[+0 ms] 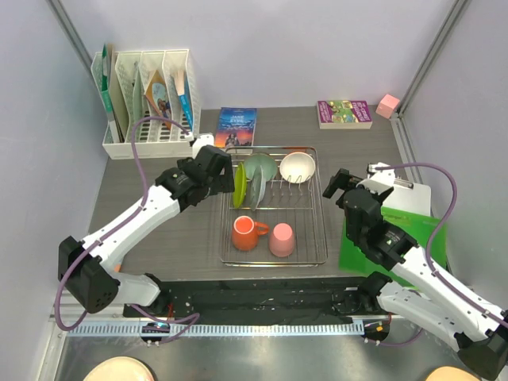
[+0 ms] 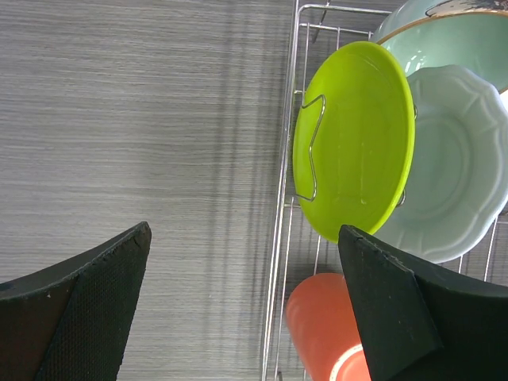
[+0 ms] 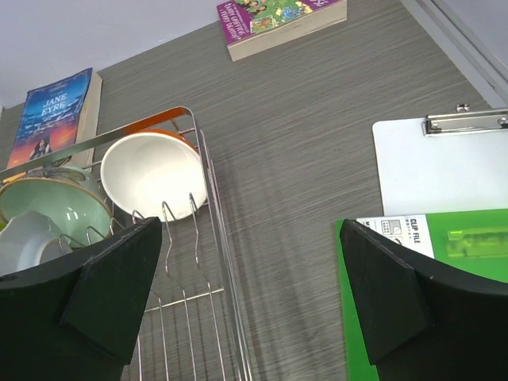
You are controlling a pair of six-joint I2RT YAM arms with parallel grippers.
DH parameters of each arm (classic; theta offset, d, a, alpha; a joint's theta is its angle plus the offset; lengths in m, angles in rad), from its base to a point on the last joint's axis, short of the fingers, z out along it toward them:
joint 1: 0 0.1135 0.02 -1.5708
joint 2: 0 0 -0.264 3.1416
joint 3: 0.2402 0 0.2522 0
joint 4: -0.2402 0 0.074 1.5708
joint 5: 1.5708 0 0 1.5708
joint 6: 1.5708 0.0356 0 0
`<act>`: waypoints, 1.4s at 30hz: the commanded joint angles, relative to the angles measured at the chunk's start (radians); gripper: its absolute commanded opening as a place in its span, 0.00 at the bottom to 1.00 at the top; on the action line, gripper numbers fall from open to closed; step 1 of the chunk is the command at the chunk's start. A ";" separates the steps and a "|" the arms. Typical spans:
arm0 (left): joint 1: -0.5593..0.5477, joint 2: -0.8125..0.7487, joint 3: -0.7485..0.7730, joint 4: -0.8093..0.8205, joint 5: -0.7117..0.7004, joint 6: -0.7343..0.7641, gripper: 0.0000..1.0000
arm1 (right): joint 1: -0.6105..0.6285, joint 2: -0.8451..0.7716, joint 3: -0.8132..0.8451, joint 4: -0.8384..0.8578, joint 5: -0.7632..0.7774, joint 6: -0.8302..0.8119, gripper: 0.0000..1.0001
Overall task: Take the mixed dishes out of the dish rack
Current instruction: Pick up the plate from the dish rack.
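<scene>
The silver wire dish rack (image 1: 314, 238) stands mid-table. In it a lime-green plate (image 1: 239, 184) stands upright at the left. A pale green bowl (image 1: 258, 165), a pale scalloped dish (image 1: 259, 192) and a cream-white bowl (image 1: 297, 167) lean at the back. An orange mug (image 1: 248, 232) and a pink cup (image 1: 281, 240) sit in front. My left gripper (image 1: 221, 168) is open and empty over the rack's left rim (image 2: 284, 198), close to the lime plate (image 2: 357, 151) and above the mug (image 2: 321, 325). My right gripper (image 1: 336, 184) is open and empty just right of the rack (image 3: 218, 238), near the cream bowl (image 3: 151, 175).
A white file organizer (image 1: 147, 103) stands back left. A blue book (image 1: 236, 127) lies behind the rack, and a purple book (image 1: 344, 113) and a pink block (image 1: 388, 105) lie back right. A clipboard (image 3: 440, 167) and a green folder (image 1: 393, 234) lie right of the rack.
</scene>
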 commanded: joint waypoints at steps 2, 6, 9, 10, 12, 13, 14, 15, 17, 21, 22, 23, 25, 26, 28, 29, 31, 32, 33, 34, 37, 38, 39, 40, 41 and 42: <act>0.002 0.004 0.035 0.037 0.016 0.038 1.00 | 0.000 -0.031 -0.016 0.088 -0.139 -0.014 1.00; 0.000 0.009 0.033 0.072 0.054 0.063 1.00 | 0.000 -0.013 -0.024 0.108 -0.169 -0.035 1.00; -0.004 0.036 0.062 0.074 0.036 0.074 0.97 | 0.000 0.017 -0.025 0.103 -0.167 -0.028 1.00; -0.009 0.049 0.076 0.069 0.023 0.077 0.95 | 0.000 0.023 -0.027 0.102 -0.166 -0.024 1.00; -0.040 0.082 0.116 0.054 -0.026 0.090 0.91 | 0.000 0.040 -0.027 0.101 -0.167 -0.023 1.00; -0.050 0.095 0.131 0.046 -0.044 0.101 0.87 | -0.002 0.044 -0.028 0.100 -0.166 -0.021 1.00; -0.063 0.105 0.152 0.045 -0.073 0.106 0.85 | 0.000 0.049 -0.030 0.103 -0.163 -0.020 1.00; -0.078 0.118 0.165 0.043 -0.090 0.110 0.83 | 0.000 0.050 -0.031 0.102 -0.158 -0.020 1.00; -0.104 0.154 0.189 0.043 -0.105 0.118 0.72 | -0.002 0.057 -0.031 0.103 -0.155 -0.020 0.99; -0.109 0.211 0.214 0.045 -0.090 0.118 0.59 | 0.000 0.058 -0.037 0.103 -0.147 -0.021 1.00; -0.109 0.222 0.216 0.046 -0.087 0.118 0.58 | -0.002 0.057 -0.040 0.103 -0.144 -0.021 1.00; -0.107 0.239 0.219 0.051 -0.081 0.118 0.55 | 0.000 0.054 -0.042 0.103 -0.146 -0.023 1.00; -0.109 0.253 0.217 0.061 -0.067 0.110 0.54 | 0.000 0.050 -0.048 0.103 -0.144 -0.023 1.00; -0.109 0.262 0.211 0.071 -0.064 0.112 0.54 | 0.000 0.047 -0.048 0.103 -0.144 -0.023 1.00; -0.109 0.270 0.206 0.089 -0.060 0.112 0.53 | 0.000 0.047 -0.051 0.103 -0.146 -0.021 1.00; -0.107 0.277 0.202 0.097 -0.056 0.115 0.52 | 0.000 0.047 -0.053 0.103 -0.149 -0.020 1.00; -0.107 0.283 0.193 0.138 -0.049 0.129 0.52 | -0.002 0.047 -0.054 0.103 -0.154 -0.015 1.00; -0.107 0.286 0.179 0.153 -0.049 0.133 0.52 | -0.002 0.047 -0.056 0.105 -0.152 -0.015 1.00; -0.107 0.286 0.174 0.166 -0.050 0.136 0.52 | -0.002 0.047 -0.057 0.103 -0.154 -0.012 1.00; -0.107 0.288 0.171 0.183 -0.044 0.136 0.52 | 0.000 0.047 -0.059 0.103 -0.155 -0.009 1.00; -0.107 0.288 0.170 0.193 -0.029 0.126 0.52 | -0.002 0.043 -0.063 0.103 -0.163 -0.008 1.00; -0.107 0.283 0.168 0.195 -0.029 0.121 0.52 | -0.002 0.038 -0.063 0.102 -0.163 -0.008 1.00; -0.107 0.270 0.165 0.196 -0.030 0.115 0.54 | -0.002 0.031 -0.065 0.101 -0.164 -0.009 1.00; -0.107 0.260 0.159 0.201 -0.033 0.110 0.55 | -0.002 0.027 -0.066 0.101 -0.163 -0.008 1.00; -0.107 0.250 0.156 0.203 -0.040 0.106 0.56 | -0.002 0.024 -0.068 0.101 -0.164 -0.008 1.00; -0.107 0.241 0.154 0.206 -0.043 0.104 0.57 | 0.000 0.024 -0.070 0.101 -0.163 -0.011 1.00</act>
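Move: The green plate stands on edge in the rack, about 8 cm to the left hand's right, some 6 cm ahead and 10 cm below. The pale plate is about 5 cm to the right of it and level with it, the green bowl some 5 cm right of it and 5 cm farther out. The orange mug sits roughly 12 cm nearer the base and 1 cm to its right. From the right hand, the green plate lies about 24 cm left, 9 cm ahead and 14 cm below. Heading for the green plate, the left hand swings about 8 cm right and 4 cm forward, rising slightly and then dipping some 3 cm as it comes over the rack, its wrist turning about 10 degrees clockwise. The fingers narrow from wide open to roughly half, one to each side of the plate's line, with no touch visible. The right hand, still wide open, shifts 3 cm left towards the rack and sinks as much. ##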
